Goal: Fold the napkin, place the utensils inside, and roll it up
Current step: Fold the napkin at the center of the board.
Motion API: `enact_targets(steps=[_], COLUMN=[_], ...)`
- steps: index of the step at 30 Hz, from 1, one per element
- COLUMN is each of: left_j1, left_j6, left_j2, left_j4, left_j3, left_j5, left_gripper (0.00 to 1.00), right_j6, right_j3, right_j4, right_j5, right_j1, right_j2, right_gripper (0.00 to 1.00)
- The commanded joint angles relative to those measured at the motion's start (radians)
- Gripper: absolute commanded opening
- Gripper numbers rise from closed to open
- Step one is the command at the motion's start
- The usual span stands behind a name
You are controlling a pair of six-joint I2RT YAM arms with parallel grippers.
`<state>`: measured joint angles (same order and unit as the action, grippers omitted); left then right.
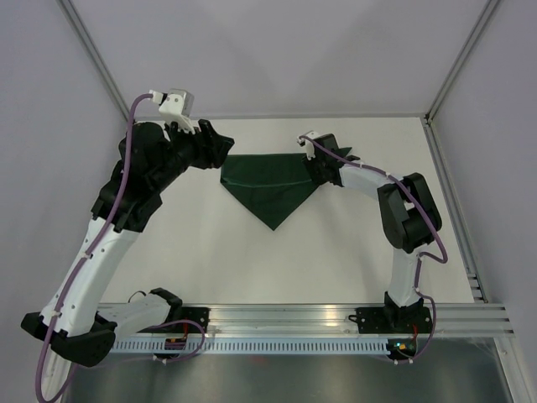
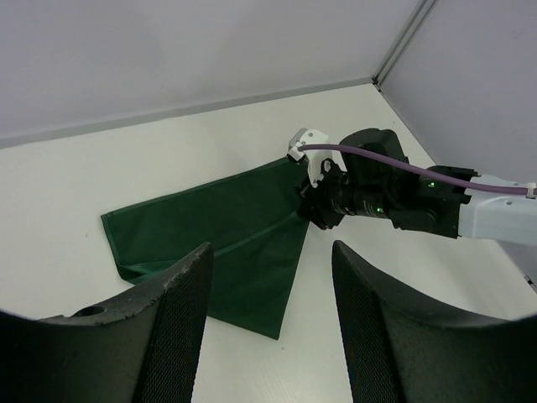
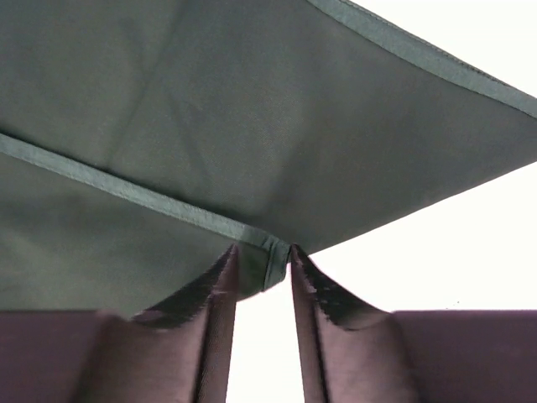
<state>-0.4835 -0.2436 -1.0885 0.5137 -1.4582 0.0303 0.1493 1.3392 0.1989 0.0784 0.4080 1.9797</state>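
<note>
The dark green napkin [image 1: 273, 189] lies on the white table folded into a triangle, its point toward the near edge. My right gripper [image 1: 316, 165] is at the napkin's right corner. In the right wrist view its jaws [image 3: 262, 260] stand a little apart, open, with the hemmed corner of the napkin [image 3: 252, 109] lying loose between the fingertips. My left gripper [image 1: 223, 148] hovers by the napkin's left corner. It is open [image 2: 273, 285] and holds nothing, with the napkin [image 2: 226, 227] below and beyond it. The utensils are out of view.
Grey walls close the table at the back and both sides, with metal frame posts [image 1: 453, 71] in the corners. An aluminium rail [image 1: 336, 323] carrying the arm bases runs along the near edge. The table's right edge [image 1: 453, 210] is close to the right arm.
</note>
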Motion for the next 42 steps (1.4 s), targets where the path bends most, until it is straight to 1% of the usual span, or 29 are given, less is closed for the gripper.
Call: enact_targets(steps=[1,2,3,6,8,9,14,16,17,20,22,26,30,32,33,36,42], left_j1=[0.0,0.0,0.0,0.0,0.0,0.0,0.0,0.0,0.0,0.0,0.0,0.0,0.0,0.0,0.0,0.0,0.0], left_j6=[-0.013,-0.013,-0.013,-0.013,-0.013,-0.013,-0.011,-0.014,-0.014,-0.017,-0.017,-0.02,-0.022,-0.025,-0.026,-0.026,-0.028], left_j2=[-0.004,-0.004,-0.004,-0.004,-0.004,-0.005,-0.011,-0.014,-0.017,-0.028,-0.031,-0.022,-0.016,-0.014,-0.011,-0.004,-0.002], left_j4=[-0.04,-0.041,-0.041,-0.044,-0.047,-0.049,-0.067,-0.084,-0.087,-0.092,-0.093,-0.098,-0.096,-0.096,-0.098,-0.098,-0.098], left_j3=[0.009,0.01,0.012,0.018,0.019,0.021,0.033,0.044,0.047,0.047,0.05,0.055,0.058,0.064,0.064,0.071,0.079], left_j5=[0.028,0.029,0.028,0.028,0.029,0.029,0.037,0.045,0.048,0.06,0.063,0.066,0.066,0.068,0.069,0.068,0.065], left_gripper=[0.64,0.64,0.64,0.64,0.64,0.64,0.64,0.64,0.65,0.65,0.65,0.65,0.65,0.65,0.65,0.65,0.65], right_j6=[0.001,-0.001,-0.004,-0.022,-0.05,-0.06,-0.135,-0.146,-0.198,-0.246,-0.295,-0.367,-0.439,-0.45,-0.455,-0.468,-0.493], right_j3=[0.017,0.027,0.034,0.075,0.132,0.153,0.307,0.366,0.388,0.462,0.491,0.528,0.531,0.529,0.531,0.529,0.529], right_j4=[0.017,0.022,0.025,0.053,0.092,0.106,0.203,0.233,0.243,0.275,0.275,0.277,0.24,0.237,0.234,0.221,0.194], right_j5=[-0.005,-0.006,-0.008,-0.035,-0.066,-0.112,-0.21,-0.264,-0.281,-0.334,-0.37,-0.468,-0.525,-0.531,-0.54,-0.542,-0.546], right_j1=[-0.008,-0.011,-0.012,-0.034,-0.072,-0.087,-0.208,-0.25,-0.264,-0.304,-0.33,-0.365,-0.4,-0.4,-0.431,-0.446,-0.462], right_j2=[0.013,0.013,0.013,0.019,0.036,0.042,0.105,0.137,0.149,0.195,0.226,0.283,0.324,0.338,0.347,0.36,0.384], right_gripper=[0.39,0.41,0.46,0.5,0.5,0.52,0.61,0.61,0.62,0.62,0.66,0.67,0.67,0.67,0.66,0.66,0.66])
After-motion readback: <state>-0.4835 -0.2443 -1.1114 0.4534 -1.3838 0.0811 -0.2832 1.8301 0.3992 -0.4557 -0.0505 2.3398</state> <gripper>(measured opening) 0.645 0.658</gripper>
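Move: About 12 cm ahead of the right hand and 10 cm to its right, some 3 cm lower, lies the napkin's far right corner. The folded corner is right at its fingertips, just below them, and the napkin's near point lies roughly 15 cm back and 11 cm left. From the raised left hand the far right corner is about 28 cm ahead, 26 cm right and 40 cm down. Coming free of the folded corner, its already parting fingers spreading well apart, the right hand swings right and forward, roughly 15 cm, towards the napkin's far right corner. It arcs up about 4.5 cm and sinks again beside that corner, the wrist rolling its left side up, some 45 degrees of turning overall. The left hand eases down about 3 cm, still open. ##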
